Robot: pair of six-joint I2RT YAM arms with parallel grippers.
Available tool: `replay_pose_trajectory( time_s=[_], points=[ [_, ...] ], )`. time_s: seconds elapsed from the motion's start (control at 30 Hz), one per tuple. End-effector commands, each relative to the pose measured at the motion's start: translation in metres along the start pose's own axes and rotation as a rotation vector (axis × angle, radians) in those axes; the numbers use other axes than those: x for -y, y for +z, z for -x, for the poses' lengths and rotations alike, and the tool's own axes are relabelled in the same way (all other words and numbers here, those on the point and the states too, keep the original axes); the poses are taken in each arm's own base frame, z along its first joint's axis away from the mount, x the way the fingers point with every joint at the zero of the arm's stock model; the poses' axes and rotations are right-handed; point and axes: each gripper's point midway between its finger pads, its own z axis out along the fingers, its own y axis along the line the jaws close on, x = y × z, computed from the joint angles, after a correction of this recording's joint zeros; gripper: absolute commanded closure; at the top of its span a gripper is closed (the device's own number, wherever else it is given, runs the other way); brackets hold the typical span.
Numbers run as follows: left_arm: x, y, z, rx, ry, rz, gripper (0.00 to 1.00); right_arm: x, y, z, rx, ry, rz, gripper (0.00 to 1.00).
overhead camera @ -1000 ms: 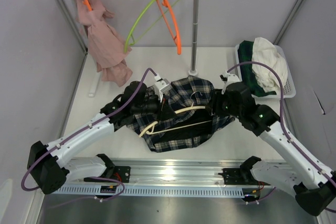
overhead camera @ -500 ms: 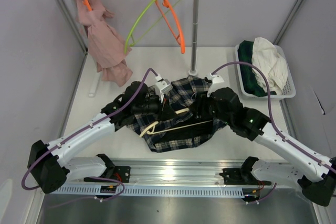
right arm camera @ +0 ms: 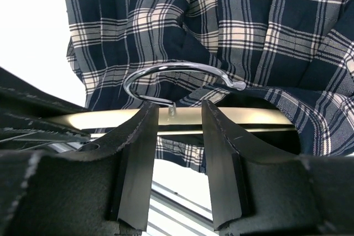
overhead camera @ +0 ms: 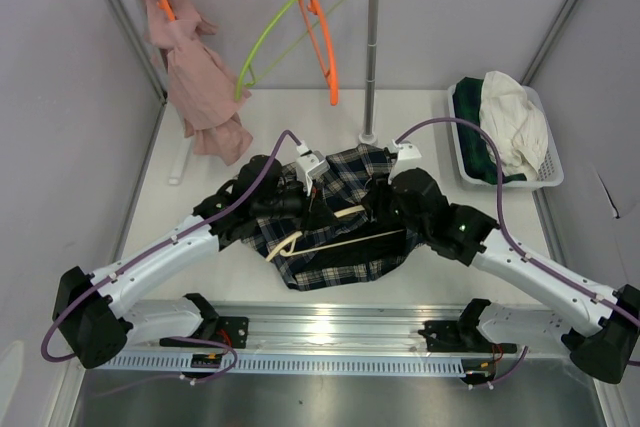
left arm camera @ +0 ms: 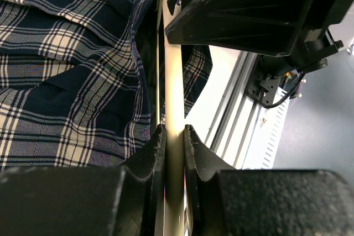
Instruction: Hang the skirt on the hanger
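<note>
The dark plaid skirt (overhead camera: 345, 247) lies crumpled in the middle of the table. A cream hanger (overhead camera: 340, 214) rests across it, one end running under the cloth. My left gripper (overhead camera: 312, 209) is shut on the hanger's arm; in the left wrist view the pale bar (left arm camera: 172, 81) runs straight out from between the pads (left arm camera: 172, 131) over the skirt (left arm camera: 66, 81). My right gripper (overhead camera: 378, 202) is open. In the right wrist view its jaws (right arm camera: 180, 109) stand on either side of the stem of the metal hook (right arm camera: 166, 73), above the bar (right arm camera: 249, 117), with a gap on both sides.
A clothes rack (overhead camera: 372, 47) stands at the back, carrying a pink garment (overhead camera: 195, 77), a green hanger (overhead camera: 275, 32) and an orange hanger (overhead camera: 325, 37). A white basket (overhead camera: 548, 142) of clothes sits at the right. A metal rail (overhead camera: 330, 332) runs along the near edge.
My right arm has swung left over the skirt until its jaws straddle the hanger's hook. The orange hanger on the rack sways slightly. My left gripper keeps its hold and place.
</note>
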Motion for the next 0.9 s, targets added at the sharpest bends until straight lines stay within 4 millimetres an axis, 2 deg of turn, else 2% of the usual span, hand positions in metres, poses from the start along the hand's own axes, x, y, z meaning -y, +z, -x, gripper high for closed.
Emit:
replay_pose_trajectory(
  time_s=[0.0, 0.3, 0.53, 0.67, 0.77, 0.87],
  points=[
    [0.007, 0.001, 0.011, 0.045, 0.037, -0.027, 1.00, -0.002, 0.004, 0.010, 0.060, 0.020, -0.005, 0.58],
    [0.007, 0.003, 0.008, 0.035, 0.036, -0.029, 1.00, -0.003, 0.006, 0.010, 0.094, 0.019, -0.014, 0.59],
    [0.007, 0.004, 0.008, 0.030, 0.039, -0.027, 1.00, -0.002, 0.011, 0.004, 0.103, 0.017, -0.029, 0.63],
    [0.007, 0.005, 0.009, 0.028, 0.042, -0.028, 1.00, 0.001, 0.011, 0.005, 0.124, 0.019, -0.037, 0.72],
    [0.007, 0.006, 0.007, 0.023, 0.038, -0.027, 1.00, 0.003, 0.013, 0.004, 0.127, 0.015, -0.048, 0.83],
    [0.004, 0.005, 0.008, 0.024, 0.035, -0.009, 1.00, 0.006, 0.014, 0.002, 0.127, 0.009, -0.059, 1.00]
  ],
)
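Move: Just beyond the right hand's half-open fingertips is the hanger's neck, where the metal hook joins the cream bar: about 1 cm ahead, 1 cm left and 2 cm below. The hook's curl reaches some 3 cm ahead, at roughly the same height as the hand. The plaid skirt's middle lies about 8 cm left, 2 cm back and 7 cm below. For the left hand, already gripping the bar, the neck is some 12 cm right, 3 cm ahead and about level. Closing on the neck of the cream hanger, the right hand eases down just over 1 cm, with a slight creep forward and left, then shuts its half-open fingers until they pinch the base of the metal hook, most of the closing coming late. The left hand keeps its grip on the hanger's bar and stays practically in place. ##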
